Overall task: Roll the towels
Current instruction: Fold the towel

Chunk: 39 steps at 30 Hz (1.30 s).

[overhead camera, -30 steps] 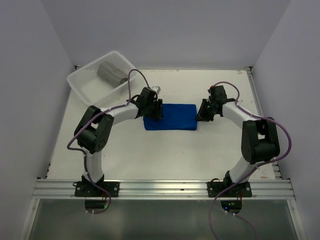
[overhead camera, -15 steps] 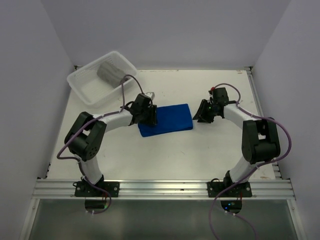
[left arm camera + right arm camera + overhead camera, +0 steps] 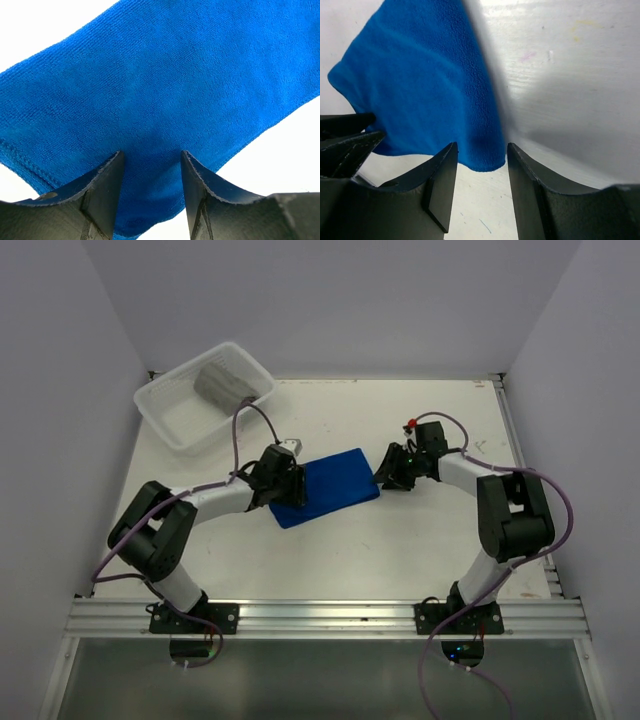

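The blue towel lies folded and slanted on the white table. My left gripper is at its near left end. In the left wrist view the blue towel fills the gap between the half-closed fingers, and my left gripper holds the cloth. My right gripper stands open at the towel's far right end. In the right wrist view the corner of the blue towel lies just ahead of my right gripper, untouched. The grey towel lies rolled in the basket.
The translucent white plastic basket stands tilted at the back left corner. Walls close in the table on the left, back and right. An aluminium rail runs along the near edge between the arm bases.
My right gripper has opened and let go of the towel's right end. My left gripper has pulled the left end nearer and leftward, so the towel now lies slanted.
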Each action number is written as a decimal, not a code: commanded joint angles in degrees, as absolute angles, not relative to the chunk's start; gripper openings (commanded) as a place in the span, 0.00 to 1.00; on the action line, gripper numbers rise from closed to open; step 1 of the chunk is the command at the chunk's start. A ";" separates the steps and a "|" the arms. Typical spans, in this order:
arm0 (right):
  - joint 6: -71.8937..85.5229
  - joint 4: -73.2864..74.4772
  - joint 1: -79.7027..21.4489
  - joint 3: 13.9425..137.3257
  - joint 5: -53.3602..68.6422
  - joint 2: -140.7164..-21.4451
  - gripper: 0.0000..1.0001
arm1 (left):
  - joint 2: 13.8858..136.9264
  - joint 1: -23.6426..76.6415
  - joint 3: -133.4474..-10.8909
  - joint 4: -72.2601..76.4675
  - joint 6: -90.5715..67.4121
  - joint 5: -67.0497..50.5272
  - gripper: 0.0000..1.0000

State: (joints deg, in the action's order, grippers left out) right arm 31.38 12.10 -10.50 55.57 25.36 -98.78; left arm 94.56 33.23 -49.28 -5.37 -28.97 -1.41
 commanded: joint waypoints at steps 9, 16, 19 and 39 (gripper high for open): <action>29.09 8.26 -12.66 54.49 24.35 -103.27 0.44 | 90.27 34.19 -44.65 -3.34 -29.27 2.64 0.53; 27.34 7.56 -13.53 52.91 23.82 -102.22 0.33 | 89.65 34.28 -43.33 -3.60 -29.18 3.16 0.53; 26.46 7.12 -14.94 51.95 23.73 -101.08 0.28 | 89.21 34.28 -42.89 -3.69 -29.09 3.95 0.53; 30.49 3.87 -20.13 37.35 13.98 -87.36 0.00 | 77.18 34.80 -36.48 -5.80 -30.93 7.39 0.56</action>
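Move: The blue towel's near right corner lies some 3 cm back, 2 cm left and 3 cm below the open right hand; its far right corner is about 5 cm ahead and 6 cm left, and the towel's middle about 4 cm back and 13 cm left, both about as low. From the left hand, low over the towel's left part, the near right corner is about 19 cm right and 2 cm ahead, 2 cm below. Right hand sinks, pinches the towel's near right corner, drags it back about 5 cm; left hand eases left-back. ##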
